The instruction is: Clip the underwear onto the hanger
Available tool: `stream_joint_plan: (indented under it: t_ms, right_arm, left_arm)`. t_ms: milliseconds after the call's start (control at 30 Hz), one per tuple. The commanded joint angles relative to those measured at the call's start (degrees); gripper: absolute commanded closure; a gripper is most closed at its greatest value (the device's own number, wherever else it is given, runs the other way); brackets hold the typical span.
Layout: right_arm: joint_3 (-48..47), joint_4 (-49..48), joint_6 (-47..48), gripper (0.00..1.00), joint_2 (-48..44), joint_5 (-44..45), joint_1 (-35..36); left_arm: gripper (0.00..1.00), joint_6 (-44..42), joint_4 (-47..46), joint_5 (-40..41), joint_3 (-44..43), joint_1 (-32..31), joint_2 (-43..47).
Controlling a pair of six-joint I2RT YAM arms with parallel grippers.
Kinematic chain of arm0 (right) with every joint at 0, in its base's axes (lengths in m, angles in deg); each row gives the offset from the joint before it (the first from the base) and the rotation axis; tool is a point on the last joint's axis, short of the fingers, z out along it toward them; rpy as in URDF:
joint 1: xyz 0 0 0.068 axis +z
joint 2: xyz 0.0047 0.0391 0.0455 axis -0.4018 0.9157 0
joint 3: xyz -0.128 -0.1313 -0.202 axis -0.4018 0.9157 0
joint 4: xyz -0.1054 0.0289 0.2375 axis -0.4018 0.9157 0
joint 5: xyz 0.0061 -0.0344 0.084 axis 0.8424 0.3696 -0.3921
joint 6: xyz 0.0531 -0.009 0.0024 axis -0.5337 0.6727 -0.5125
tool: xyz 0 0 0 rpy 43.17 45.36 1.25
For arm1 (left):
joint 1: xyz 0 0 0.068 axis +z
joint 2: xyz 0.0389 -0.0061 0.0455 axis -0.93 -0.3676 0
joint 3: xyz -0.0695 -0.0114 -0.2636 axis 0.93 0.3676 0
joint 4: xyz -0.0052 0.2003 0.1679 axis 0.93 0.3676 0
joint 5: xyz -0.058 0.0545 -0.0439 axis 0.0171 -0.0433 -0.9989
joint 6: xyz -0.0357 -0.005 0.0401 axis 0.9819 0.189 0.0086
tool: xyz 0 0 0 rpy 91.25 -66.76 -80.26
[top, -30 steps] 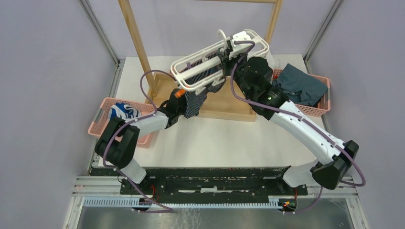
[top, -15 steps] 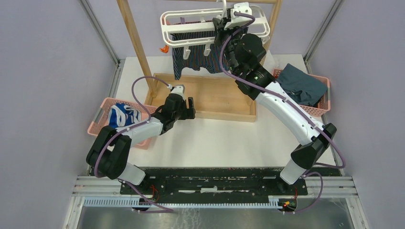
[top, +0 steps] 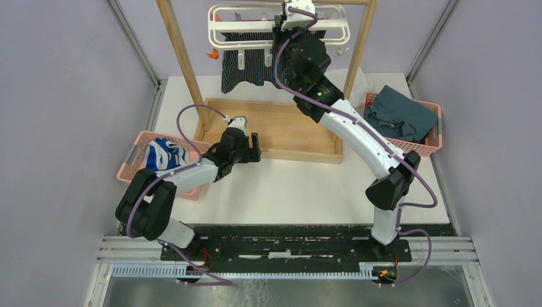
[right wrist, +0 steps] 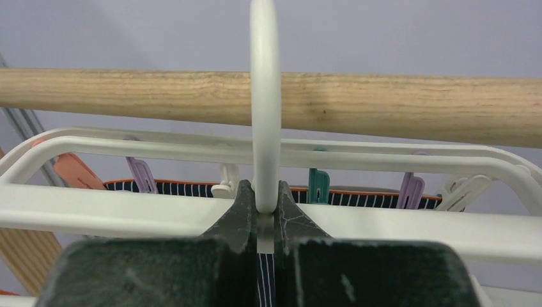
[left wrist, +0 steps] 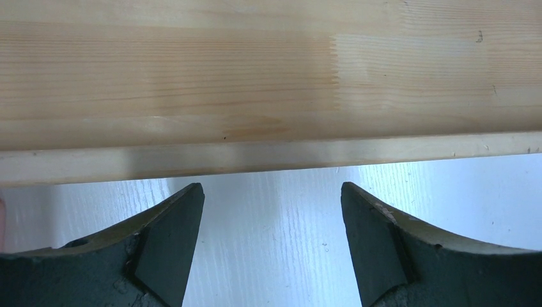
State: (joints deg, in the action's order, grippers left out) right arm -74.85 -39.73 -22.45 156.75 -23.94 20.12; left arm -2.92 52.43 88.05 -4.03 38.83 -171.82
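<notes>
The white hanger point(top: 243, 43) is held up at the top bar of the wooden rack point(top: 182, 57). My right gripper point(top: 291, 14) is shut on the stem of its hook point(right wrist: 264, 128), which rises across the rack's round bar point(right wrist: 396, 109); the hook's top is out of view. The underwear point(top: 246, 67), navy pinstriped with orange trim point(right wrist: 179, 187), hangs from the hanger's clips. An orange clip point(top: 212, 54) dangles at the left end. My left gripper point(top: 254, 147) is low over the table, open and holding nothing, its fingers point(left wrist: 172, 230) pointing at the rack's wooden base point(left wrist: 255, 77).
The rack's base tray point(top: 294, 131) fills the middle of the table between its two posts. A pink basket point(top: 137, 144) at the left holds a blue-and-white garment point(top: 163, 153). Another pink basket point(top: 434, 137) at the right holds a teal cloth point(top: 399, 115).
The right arm has lifted the hanger and underwear up and back to the rack's top bar. The left gripper drew a little away from the underwear, low over the table, and has since stayed still.
</notes>
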Motion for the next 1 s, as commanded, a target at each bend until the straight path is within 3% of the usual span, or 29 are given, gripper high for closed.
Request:
stream_joint_plan:
  t_ms: [0,600,800,967]
  right_arm:
    - [-6.66,-8.24,4.03,1.0,0.97,3.41,0.22]
    - [-24.89,-3.16,7.14,0.97,15.0,5.98,-0.73]
    - [-20.04,-3.84,6.85,0.86,13.5,6.19,-0.78]
    - [-12.9,-5.43,6.65,0.68,9.67,4.65,-0.82]
  left_arm:
    - [0.15,2.99,-1.85,-0.81,0.17,-0.1,1.39]
    - [0.15,3.16,-1.06,-1.84,-0.4,-0.1,2.57]
    - [0.15,3.24,-0.53,-2.26,-0.69,-0.11,3.14]
    - [0.15,3.81,-0.62,-3.28,-0.82,-0.15,3.55]
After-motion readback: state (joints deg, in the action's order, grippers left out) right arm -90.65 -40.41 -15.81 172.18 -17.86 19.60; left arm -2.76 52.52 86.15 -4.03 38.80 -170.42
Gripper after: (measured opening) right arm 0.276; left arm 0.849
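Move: The right hand already grips the hanger by the foot of its hook; the rack's wooden rod it is taken to lies about 5 cm ahead and 6 cm above, its middle some 4 cm to the left. The clipped underwear hangs some 12 cm below the hand, 2 cm ahead and 2 cm left; the orange clip is about 18 cm left, 2 cm ahead and 3 cm lower. From the left hand the rod is roughly 9 cm ahead, 5 cm right, 48 cm above. The right hand carries the hanger's hook about 5 cm forward over the rod, sinks 3 cm and begins opening. ##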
